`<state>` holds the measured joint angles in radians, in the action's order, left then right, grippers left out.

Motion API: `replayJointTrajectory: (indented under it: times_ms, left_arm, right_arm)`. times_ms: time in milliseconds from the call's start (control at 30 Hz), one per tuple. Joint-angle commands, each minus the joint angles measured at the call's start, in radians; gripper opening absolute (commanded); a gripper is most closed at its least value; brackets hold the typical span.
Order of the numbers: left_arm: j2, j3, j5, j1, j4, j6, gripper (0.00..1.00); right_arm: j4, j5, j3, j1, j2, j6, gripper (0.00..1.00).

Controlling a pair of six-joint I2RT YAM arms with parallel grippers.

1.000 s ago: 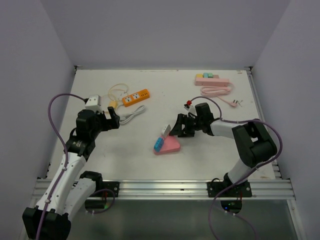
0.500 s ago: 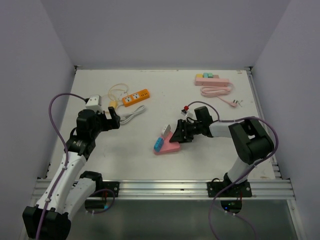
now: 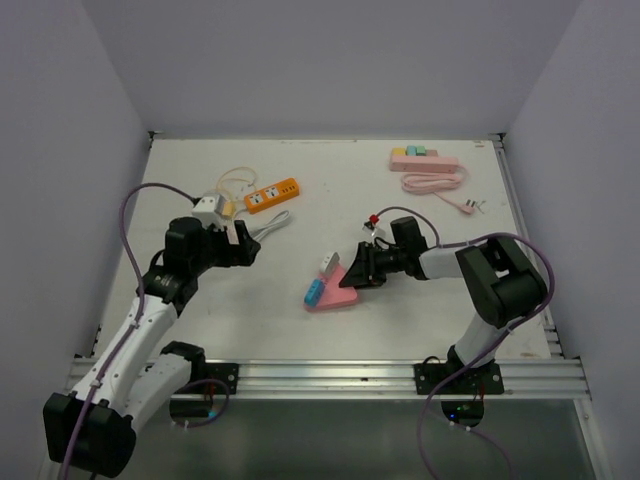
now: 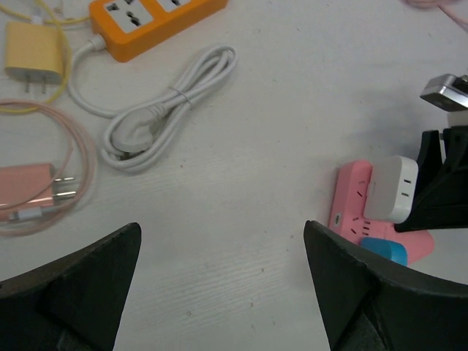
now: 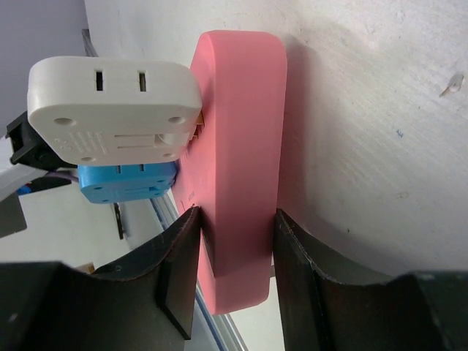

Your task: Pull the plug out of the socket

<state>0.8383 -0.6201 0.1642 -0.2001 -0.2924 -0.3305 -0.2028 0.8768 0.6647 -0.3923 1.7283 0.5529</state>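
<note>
A pink socket block (image 3: 340, 291) lies mid-table with a white plug (image 3: 329, 263) and a blue plug (image 3: 314, 292) stuck in it. My right gripper (image 3: 357, 272) is shut on the pink socket block (image 5: 238, 183), one finger on each flat side; the white plug (image 5: 113, 110) and blue plug (image 5: 124, 180) show beside it. My left gripper (image 3: 245, 246) is open and empty, well left of the block. In the left wrist view the pink block (image 4: 351, 212), white plug (image 4: 391, 189) and blue plug (image 4: 380, 251) lie by the right finger (image 4: 365, 292).
An orange power strip (image 3: 271, 194) with a white coiled cable (image 3: 264, 232) lies at the back left, with a yellow charger (image 4: 33, 55) and a pink cable (image 4: 51, 183) near it. A pink power strip (image 3: 424, 159) and its coiled cord (image 3: 435, 183) lie at the back right.
My left arm has swung right toward the pink block. My right gripper has moved a little toward the front and closed on the block's right end.
</note>
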Motion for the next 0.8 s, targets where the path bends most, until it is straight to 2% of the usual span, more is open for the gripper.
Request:
replayJointTrajectory:
  times_ms: [0, 200, 300, 433, 600, 767]
  left_arm:
    - [0.022, 0.008, 0.063, -0.103, 0.047, -0.025, 0.96]
    - [0.123, -0.036, -0.13, -0.393, 0.062, -0.056, 0.96]
    - [0.247, -0.088, -0.256, -0.582, 0.046, -0.041, 0.96]
    - [0.373, -0.188, -0.379, -0.718, 0.015, -0.01, 0.96]
    - [0.514, -0.262, -0.42, -0.82, 0.012, 0.008, 0.95]
    - [0.581, -0.296, -0.425, -0.834, -0.005, 0.001, 0.92]
  right_arm:
    - [-0.089, -0.039, -0.037, -0.006, -0.038, 0.033, 0.03]
    - [-0.126, -0.065, -0.062, -0.006, -0.023, 0.061, 0.0]
    - [-0.121, -0.071, -0.066, -0.007, -0.027, 0.058, 0.0]
    - [-0.101, -0.081, -0.07, -0.006, -0.036, 0.041, 0.0]
    - [-0.098, -0.085, -0.071, -0.006, -0.032, 0.03, 0.0]
    - [-0.084, -0.096, -0.073, -0.006, -0.036, 0.015, 0.0]
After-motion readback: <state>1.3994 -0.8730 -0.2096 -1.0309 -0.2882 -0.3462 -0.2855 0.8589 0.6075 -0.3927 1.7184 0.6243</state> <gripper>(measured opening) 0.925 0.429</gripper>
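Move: From my left hand the blue plug lies about 19 cm to the right, some 7 cm back and 12 cm below. The white plug is about 6 cm farther out than it and 4 cm more to the right. The pink socket's middle is roughly 5 cm right of the blue plug and about level with it front to back. From my right hand, which pinches the socket's right side, the blue plug is about 9 cm left and 2 cm back. I sweep my left hand quickly rightward about 20 cm, drawing it back and sinking some 7 cm each, to bring it over the blue plug. On the way the wrist turns some 30 degrees clockwise and its left side rises, the fingers staying wide open. My right hand stays in place and keeps its pinch on the pink socket. ##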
